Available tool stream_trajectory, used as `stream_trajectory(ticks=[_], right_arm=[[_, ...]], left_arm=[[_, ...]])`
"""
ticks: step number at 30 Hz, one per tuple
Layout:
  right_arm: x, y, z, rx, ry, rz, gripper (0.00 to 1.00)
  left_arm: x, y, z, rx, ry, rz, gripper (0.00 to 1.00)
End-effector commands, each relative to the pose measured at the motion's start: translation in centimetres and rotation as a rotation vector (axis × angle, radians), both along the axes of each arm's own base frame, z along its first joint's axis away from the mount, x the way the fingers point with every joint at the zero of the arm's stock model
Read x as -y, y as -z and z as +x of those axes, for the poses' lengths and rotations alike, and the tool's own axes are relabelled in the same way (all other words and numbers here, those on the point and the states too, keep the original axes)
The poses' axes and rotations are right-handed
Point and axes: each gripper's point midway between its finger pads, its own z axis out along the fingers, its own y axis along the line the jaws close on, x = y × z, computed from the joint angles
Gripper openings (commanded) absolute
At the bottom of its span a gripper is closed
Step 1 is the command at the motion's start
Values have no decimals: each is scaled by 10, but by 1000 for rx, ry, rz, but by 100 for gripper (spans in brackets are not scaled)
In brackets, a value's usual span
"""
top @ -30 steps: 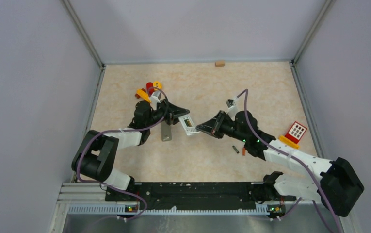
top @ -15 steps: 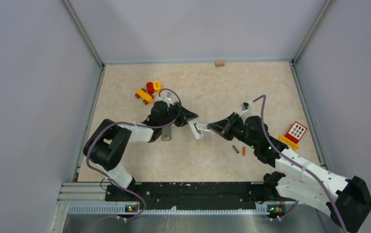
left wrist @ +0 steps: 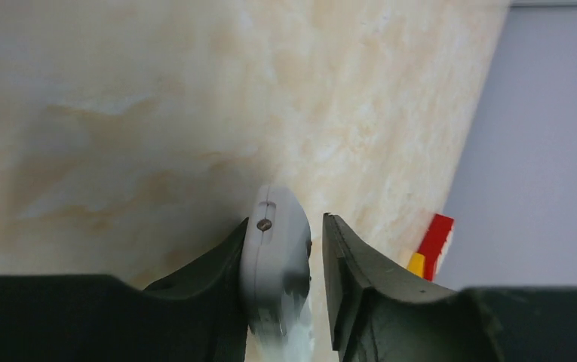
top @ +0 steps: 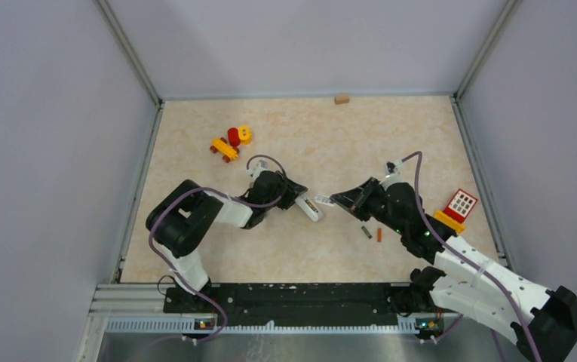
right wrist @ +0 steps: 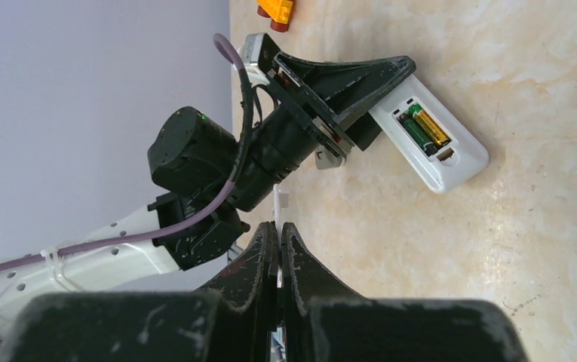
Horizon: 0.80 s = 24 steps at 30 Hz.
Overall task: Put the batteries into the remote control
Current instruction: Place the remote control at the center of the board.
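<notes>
The white remote control [top: 312, 208] lies back-up at mid-table, its compartment open. In the right wrist view the remote control [right wrist: 451, 162] holds two batteries side by side, a dark green one [right wrist: 415, 133] and an orange one [right wrist: 431, 127]. My left gripper [top: 298, 198] is opening around the remote's near end. From its own wrist, the left gripper [left wrist: 286, 220] has one finger flat along the remote control [left wrist: 274, 249], with a sliver of gap at the other tip. My right gripper [top: 336, 199] [right wrist: 277, 225] is shut on a thin white cover plate [right wrist: 277, 202], just right of the remote. Two loose batteries, a dark one [top: 366, 231] and an orange one [top: 379, 234], lie below the right gripper.
A red and yellow toy cluster [top: 231, 142] sits at the back left. A red-yellow window block [top: 458, 204] stands near the right wall. A small tan block [top: 341, 98] lies against the back wall. Grey walls close in three sides.
My left arm has carried the remote to the right and nearer, down to the middle of the table. The right gripper has backed off to the right, still shut on the cover plate.
</notes>
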Motion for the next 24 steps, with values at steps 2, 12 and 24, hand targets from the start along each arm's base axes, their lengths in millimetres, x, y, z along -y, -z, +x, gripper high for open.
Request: stream_trajectory(ticks=[2,12,24], right_arm=[[5,-10,1,37,10,8,0],[7,-12,0,20,4,-31,0],[-14,-27,-11,194,-275,-177,0]], left_arm=[[-27,-4,-2,-11,-146,54,56],[-51,-1,-39,-148,-182,143,90],[-44,-106,-78,187,262,219,99]])
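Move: The white remote is still pinched by its far-left end in the left hand, its middle about 3 cm back, 3 cm right and 2 cm below that hand. The grey remote lies some 12 cm to the hand's left, level with it; the loose green battery lies roughly 18 cm right and 9 cm back, on the table. From the right hand, the white remote is about 8 cm ahead, 8 cm left and 17 cm down. The white remote is let go just above or on the board: the left fingers spread from about a third to fully open while the hand eases off left. It then draws back as well, clear of the remote's far-left end, and lifts last, ending some 6 cm left, 6 cm back and 6 cm up, with only a slight wrist turn. ##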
